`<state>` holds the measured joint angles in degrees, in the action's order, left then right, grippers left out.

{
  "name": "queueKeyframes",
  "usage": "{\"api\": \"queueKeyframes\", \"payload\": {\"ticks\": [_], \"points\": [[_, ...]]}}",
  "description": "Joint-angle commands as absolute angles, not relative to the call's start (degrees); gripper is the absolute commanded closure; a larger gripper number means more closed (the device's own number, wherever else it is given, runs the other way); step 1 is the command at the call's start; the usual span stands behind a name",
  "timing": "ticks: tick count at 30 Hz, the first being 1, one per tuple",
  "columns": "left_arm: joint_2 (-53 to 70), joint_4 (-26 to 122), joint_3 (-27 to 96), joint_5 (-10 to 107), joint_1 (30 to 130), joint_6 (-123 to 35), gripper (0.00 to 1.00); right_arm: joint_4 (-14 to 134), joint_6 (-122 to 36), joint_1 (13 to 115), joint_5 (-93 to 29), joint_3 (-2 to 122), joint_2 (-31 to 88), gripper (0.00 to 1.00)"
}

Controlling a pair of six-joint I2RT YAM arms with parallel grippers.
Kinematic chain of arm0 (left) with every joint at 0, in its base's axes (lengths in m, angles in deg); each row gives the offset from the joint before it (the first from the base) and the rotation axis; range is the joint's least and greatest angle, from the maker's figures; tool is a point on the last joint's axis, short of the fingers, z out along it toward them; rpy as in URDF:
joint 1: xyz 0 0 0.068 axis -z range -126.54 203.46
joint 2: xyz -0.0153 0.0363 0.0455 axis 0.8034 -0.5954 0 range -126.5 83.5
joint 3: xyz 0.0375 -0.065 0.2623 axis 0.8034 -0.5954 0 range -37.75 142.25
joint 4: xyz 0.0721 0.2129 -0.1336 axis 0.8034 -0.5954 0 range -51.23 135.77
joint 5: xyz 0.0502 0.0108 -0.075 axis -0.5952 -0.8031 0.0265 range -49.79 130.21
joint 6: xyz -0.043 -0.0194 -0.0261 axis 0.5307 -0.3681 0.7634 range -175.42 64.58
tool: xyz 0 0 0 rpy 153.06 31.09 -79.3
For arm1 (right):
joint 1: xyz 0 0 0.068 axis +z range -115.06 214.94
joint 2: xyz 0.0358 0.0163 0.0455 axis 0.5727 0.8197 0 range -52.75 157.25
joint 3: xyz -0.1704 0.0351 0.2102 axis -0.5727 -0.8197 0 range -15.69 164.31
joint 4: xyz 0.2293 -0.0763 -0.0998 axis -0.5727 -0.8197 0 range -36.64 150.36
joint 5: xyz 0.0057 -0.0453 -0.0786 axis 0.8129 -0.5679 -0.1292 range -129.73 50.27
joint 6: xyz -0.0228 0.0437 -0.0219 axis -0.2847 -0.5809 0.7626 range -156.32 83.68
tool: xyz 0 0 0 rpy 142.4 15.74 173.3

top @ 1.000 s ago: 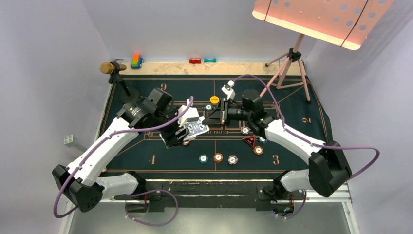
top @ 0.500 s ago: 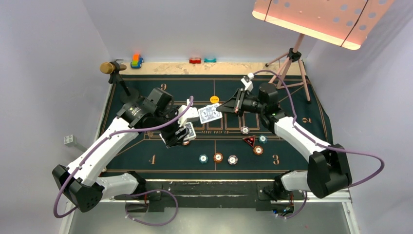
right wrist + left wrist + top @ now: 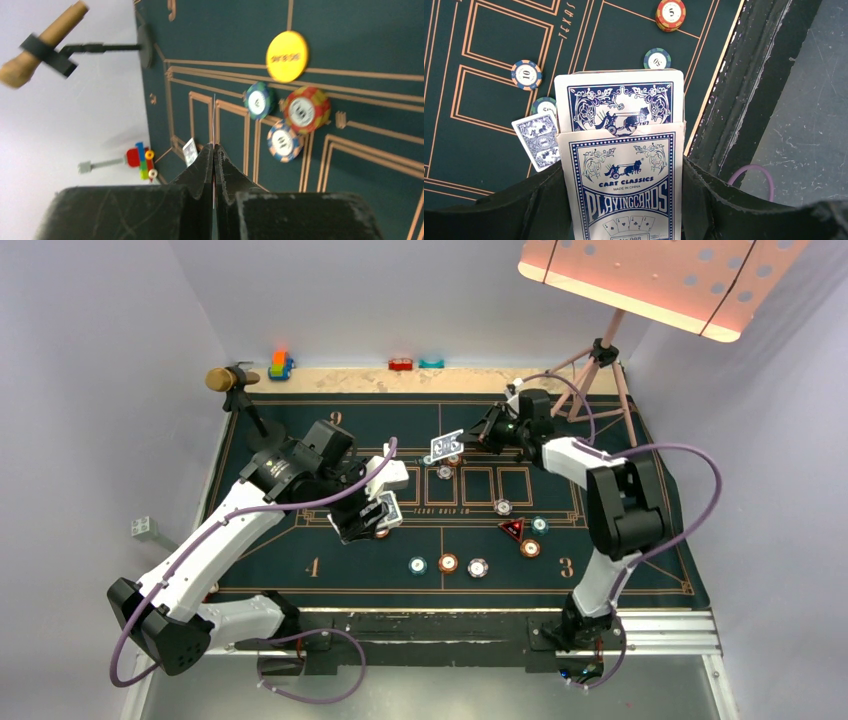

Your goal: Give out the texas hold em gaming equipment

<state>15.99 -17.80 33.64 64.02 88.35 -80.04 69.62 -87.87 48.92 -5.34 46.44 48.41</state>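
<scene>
My left gripper (image 3: pixel 372 513) is shut on a blue-and-white playing card box (image 3: pixel 626 185), which is held above the green felt mat (image 3: pixel 300 550). Blue-backed cards (image 3: pixel 619 102) stick out of its open top. My right gripper (image 3: pixel 214 147) is shut on a single card (image 3: pixel 445 447), seen edge-on (image 3: pixel 214 117) in the right wrist view, above the back middle of the mat. Beneath it lie a yellow disc (image 3: pixel 286 56) and three chips (image 3: pixel 283 141). Another card (image 3: pixel 538 140) lies face down on the mat below the box. A red-black triangle marker (image 3: pixel 511 530) sits right of centre.
Several chips (image 3: pixel 448 562) lie along the near middle and more (image 3: pixel 530 547) by the marker. A gold-headed microphone (image 3: pixel 220 378) on a stand is at the back left, with toy blocks (image 3: pixel 281 365) along the back edge. A pink music stand stands at the back right.
My right gripper carried a card from the box to the back middle of the mat. The left arm and box stayed still.
</scene>
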Motion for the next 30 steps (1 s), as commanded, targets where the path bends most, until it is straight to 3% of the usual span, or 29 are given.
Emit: {"api": "queueKeyframes", "payload": {"ticks": [1, 15, 17, 24, 30], "points": [[16.53, -17.24, 35.15, 65.51, 88.14, -80.02, 1.00, 71.90, -87.04, 49.86, -13.02, 52.84, 52.45, 1.00], [16.67, -18.51, 35.24, 66.01, 88.15, -80.43, 1.00, 69.59, -90.59, 57.45, -29.56, 60.09, 62.32, 1.00], [16.94, -18.84, 35.28, 66.08, 88.19, -80.51, 1.00, 67.25, -90.65, 57.65, -30.02, 61.62, 63.04, 0.92], [17.04, -19.50, 34.98, 66.13, 88.16, -80.93, 1.00, 60.58, -87.42, 57.74, -34.05, 63.61, 59.54, 0.48], [17.03, -19.46, 34.80, 65.96, 88.17, -80.91, 1.00, 57.49, -84.25, 57.82, -35.18, 60.97, 51.77, 0.31]]}}
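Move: The right hand holds a playing card by one end and is taking it to the spot beside the yellow button, about 6 cm ahead, 7 cm left and 13 cm below. At that same table level from this hand, the yellow button is 7 cm ahead and 4 cm left, the teal chip 4 ahead and 7 left, the red chip 4 ahead and 2 left. From the left hand the spot lies some 27 cm ahead, 14 cm right and 19 cm below. The right fingers let go of the card they held beside the yellow button, opening to about two thirds. To get there, the hand goes forward and down, then left, ending its descent some 7 cm lower and 5 cm farther forward, and turns clockwise while its left side dips. Still opening, it then lifts about 2 cm and eases right, clear of the card. ##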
